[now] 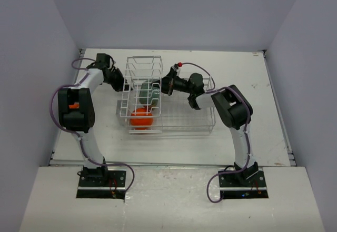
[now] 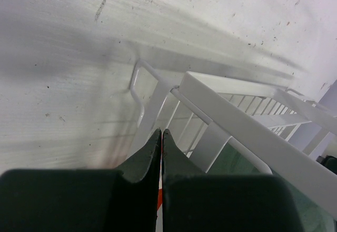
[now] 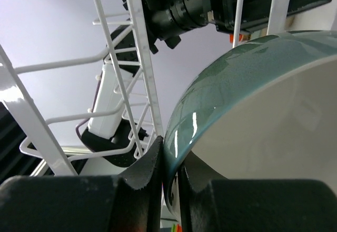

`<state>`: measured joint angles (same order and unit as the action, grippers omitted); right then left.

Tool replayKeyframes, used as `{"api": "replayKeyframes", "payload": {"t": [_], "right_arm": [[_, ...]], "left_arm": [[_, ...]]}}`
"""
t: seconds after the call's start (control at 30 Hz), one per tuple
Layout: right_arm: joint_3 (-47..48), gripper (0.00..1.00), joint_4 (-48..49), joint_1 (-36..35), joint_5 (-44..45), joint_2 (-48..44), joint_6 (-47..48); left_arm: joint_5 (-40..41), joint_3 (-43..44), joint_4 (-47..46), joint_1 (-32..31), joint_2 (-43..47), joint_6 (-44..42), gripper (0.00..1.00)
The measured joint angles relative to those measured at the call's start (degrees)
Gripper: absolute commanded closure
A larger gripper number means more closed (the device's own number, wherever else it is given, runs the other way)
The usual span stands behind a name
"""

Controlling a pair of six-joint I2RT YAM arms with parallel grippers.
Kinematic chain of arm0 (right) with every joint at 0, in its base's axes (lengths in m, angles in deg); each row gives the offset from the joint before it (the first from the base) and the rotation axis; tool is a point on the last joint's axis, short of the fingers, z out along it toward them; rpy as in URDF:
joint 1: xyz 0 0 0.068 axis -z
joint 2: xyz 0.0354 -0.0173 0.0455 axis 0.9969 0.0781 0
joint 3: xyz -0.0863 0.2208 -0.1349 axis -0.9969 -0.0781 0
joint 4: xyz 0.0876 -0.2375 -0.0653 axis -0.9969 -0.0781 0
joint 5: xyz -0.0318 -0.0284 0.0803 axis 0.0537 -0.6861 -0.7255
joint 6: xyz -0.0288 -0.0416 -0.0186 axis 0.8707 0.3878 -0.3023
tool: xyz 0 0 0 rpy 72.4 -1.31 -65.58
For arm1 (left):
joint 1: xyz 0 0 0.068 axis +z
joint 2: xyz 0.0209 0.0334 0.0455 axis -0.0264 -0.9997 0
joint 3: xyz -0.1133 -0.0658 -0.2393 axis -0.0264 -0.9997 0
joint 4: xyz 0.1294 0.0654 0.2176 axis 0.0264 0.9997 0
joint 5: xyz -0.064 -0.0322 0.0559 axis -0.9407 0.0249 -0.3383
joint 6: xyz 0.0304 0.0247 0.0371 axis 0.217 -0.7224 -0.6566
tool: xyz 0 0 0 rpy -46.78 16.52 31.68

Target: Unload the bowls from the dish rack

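Observation:
The white wire dish rack (image 1: 184, 121) stands mid-table, its tall plate slots at the left end. A dark teal bowl (image 1: 146, 92) stands on edge in those slots, and an orange bowl (image 1: 141, 117) lies just in front of it. My right gripper (image 1: 162, 86) reaches into the rack from the right. In the right wrist view its fingers (image 3: 150, 161) pinch the rim of the teal bowl (image 3: 237, 79), which is cream inside. My left gripper (image 1: 120, 81) is shut and empty outside the rack's left side; its tips (image 2: 161, 133) point at the rack's rim (image 2: 237, 119).
Rack wires (image 3: 138, 63) cross close in front of the right gripper, with the left arm visible beyond them. Grey walls enclose the table on three sides. White tabletop (image 2: 68, 69) lies left of the rack, with an orange object on it under the left arm.

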<state>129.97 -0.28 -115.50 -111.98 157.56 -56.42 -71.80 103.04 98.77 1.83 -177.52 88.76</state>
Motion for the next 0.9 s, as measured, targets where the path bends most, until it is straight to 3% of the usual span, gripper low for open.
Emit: {"api": "replayKeyframes", "payload": {"t": [0.5, 0.9], "right_arm": [[-6.1, 1.0, -2.2, 2.4, -6.0, -10.5, 4.1], [-14.9, 1.0, -8.7, 10.8, -11.1, -25.6, 12.1]], "left_arm": [[-0.5, 0.0, -0.6, 0.0, 0.0, 0.5, 1.0], [-0.7, 0.5, -1.0, 0.0, -0.1, 1.0, 1.0]]}}
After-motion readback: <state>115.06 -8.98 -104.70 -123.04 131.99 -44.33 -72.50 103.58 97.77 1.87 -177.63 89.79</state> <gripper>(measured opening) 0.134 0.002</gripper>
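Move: Among the bars on the right side of the rack's tall section, the right hand holds the green bowl by its rim, the bowl's middle about 3 cm left, 2 cm back and 5 cm lower. The rack's open tray lies some 12 cm right, 4 cm back and 15 cm below. The orange bowl sits about 8 cm left, 11 cm back and 15 cm below. From the left hand, the open tray is roughly 28 cm right, 10 cm back and 5 cm lower. Keeping its pinch on the green bowl's rim, the right hand draws the bowl out of the tall section, first easing back and right with a growing lift, then sweeping faster to the right and up over the open tray. It travels about 10 cm right, 7 cm up and 4 cm back in all, while the wrist tilts the fingers some 15 degrees. ##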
